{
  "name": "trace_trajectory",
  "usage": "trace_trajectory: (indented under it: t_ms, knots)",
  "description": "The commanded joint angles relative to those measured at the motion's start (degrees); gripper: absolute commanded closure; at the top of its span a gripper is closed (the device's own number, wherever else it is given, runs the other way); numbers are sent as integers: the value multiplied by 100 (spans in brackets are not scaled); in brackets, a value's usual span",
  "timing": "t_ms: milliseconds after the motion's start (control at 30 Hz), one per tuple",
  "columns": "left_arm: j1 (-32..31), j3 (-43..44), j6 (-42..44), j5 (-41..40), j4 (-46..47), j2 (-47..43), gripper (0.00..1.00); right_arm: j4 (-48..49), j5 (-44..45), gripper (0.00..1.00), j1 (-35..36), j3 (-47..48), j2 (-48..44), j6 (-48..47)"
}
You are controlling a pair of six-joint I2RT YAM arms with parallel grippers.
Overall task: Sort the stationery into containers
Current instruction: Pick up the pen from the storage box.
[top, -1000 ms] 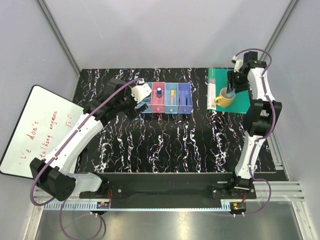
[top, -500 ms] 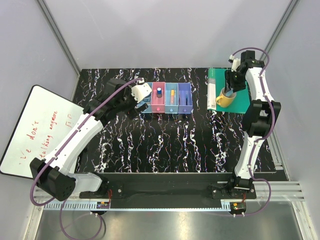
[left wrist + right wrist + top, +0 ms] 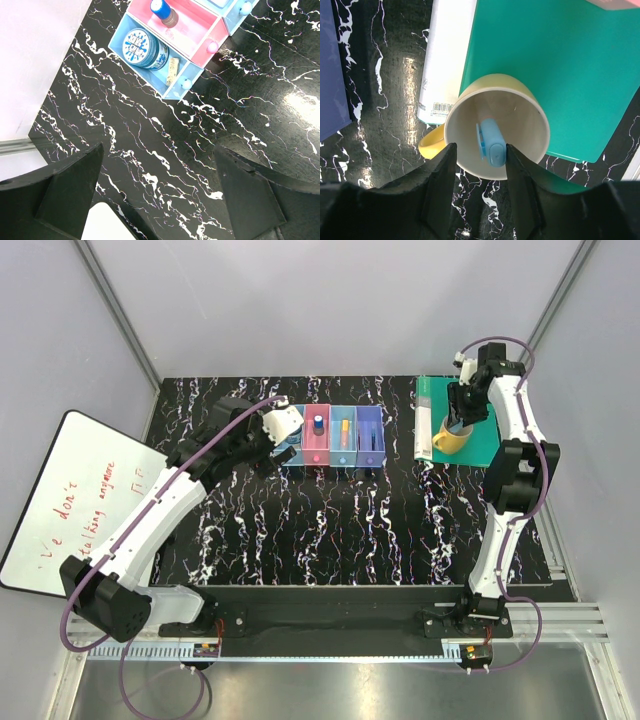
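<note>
Four containers stand in a row: light blue (image 3: pixel 293 443), pink (image 3: pixel 318 443), blue (image 3: pixel 344 440) and purple (image 3: pixel 370 435). The light blue bin (image 3: pixel 175 85) holds a round blue disc (image 3: pixel 141 48) and a tiny pale clip (image 3: pixel 172 70). A blue cylinder (image 3: pixel 162 10) stands in the pink bin (image 3: pixel 195 37), and an orange-yellow stick (image 3: pixel 344 428) lies in the blue one. My left gripper (image 3: pixel 160 165) hangs wide open over bare table just left of the row. My right gripper (image 3: pixel 481 150) is open, its fingers either side of a light blue pen (image 3: pixel 492 142) standing in the yellow mug (image 3: pixel 520 95). The pen touches the right finger.
The mug sits on the front left corner of a green book (image 3: pixel 545 55), with a white barcoded item (image 3: pixel 445 55) along the book's left edge. A pink cube (image 3: pixel 615 3) shows at the book's far side. A whiteboard (image 3: pixel 70 500) lies off the table's left edge.
My right gripper has shifted slightly to the left over the mug and its jaws have narrowed a little around the pen. The left arm has not moved.
</note>
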Motion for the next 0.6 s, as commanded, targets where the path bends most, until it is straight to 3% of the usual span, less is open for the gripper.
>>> trace_trajectory:
  t_ms: [0, 233, 333, 500, 567]
  knots:
    - [-18, 58, -31, -16, 243, -79, 1, 21, -64, 51, 51, -119, -339, -90]
    - [-18, 22, 4, -60, 243, -97, 1, 38, -46, 57, 51, -50, -207, -99]
    - [-18, 40, -14, -51, 243, -79, 1, 47, -29, 68, 51, -6, -155, -99]
    - [-18, 40, -31, -51, 243, -88, 1, 56, 42, 94, 51, 47, -189, -116]
    - [-18, 40, -40, -33, 235, -105, 1, 65, 86, 99, 51, 56, -251, -116]
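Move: The light-blue pen stands in the cream mug right at the right hand's open fingers, its middle about 1 cm ahead, 1 cm to the right and 4 cm below. The mug's middle is some 7 cm below, 1 cm ahead and 1 cm right. The white box lies about 5 cm ahead and 7 cm left, the pink block roughly 10 cm ahead and 6 cm right. From the left hand the pen is about 15 cm ahead, 42 cm right and 16 cm below. Down by about 1 cm and a touch back, the right hand settles over the mug's mouth around the pen's upper end, then holds still while the half-open fingers close almost shut. They pinch the pen from left and right near its top, the grip effort rising at the end; the wrist barely turns. ##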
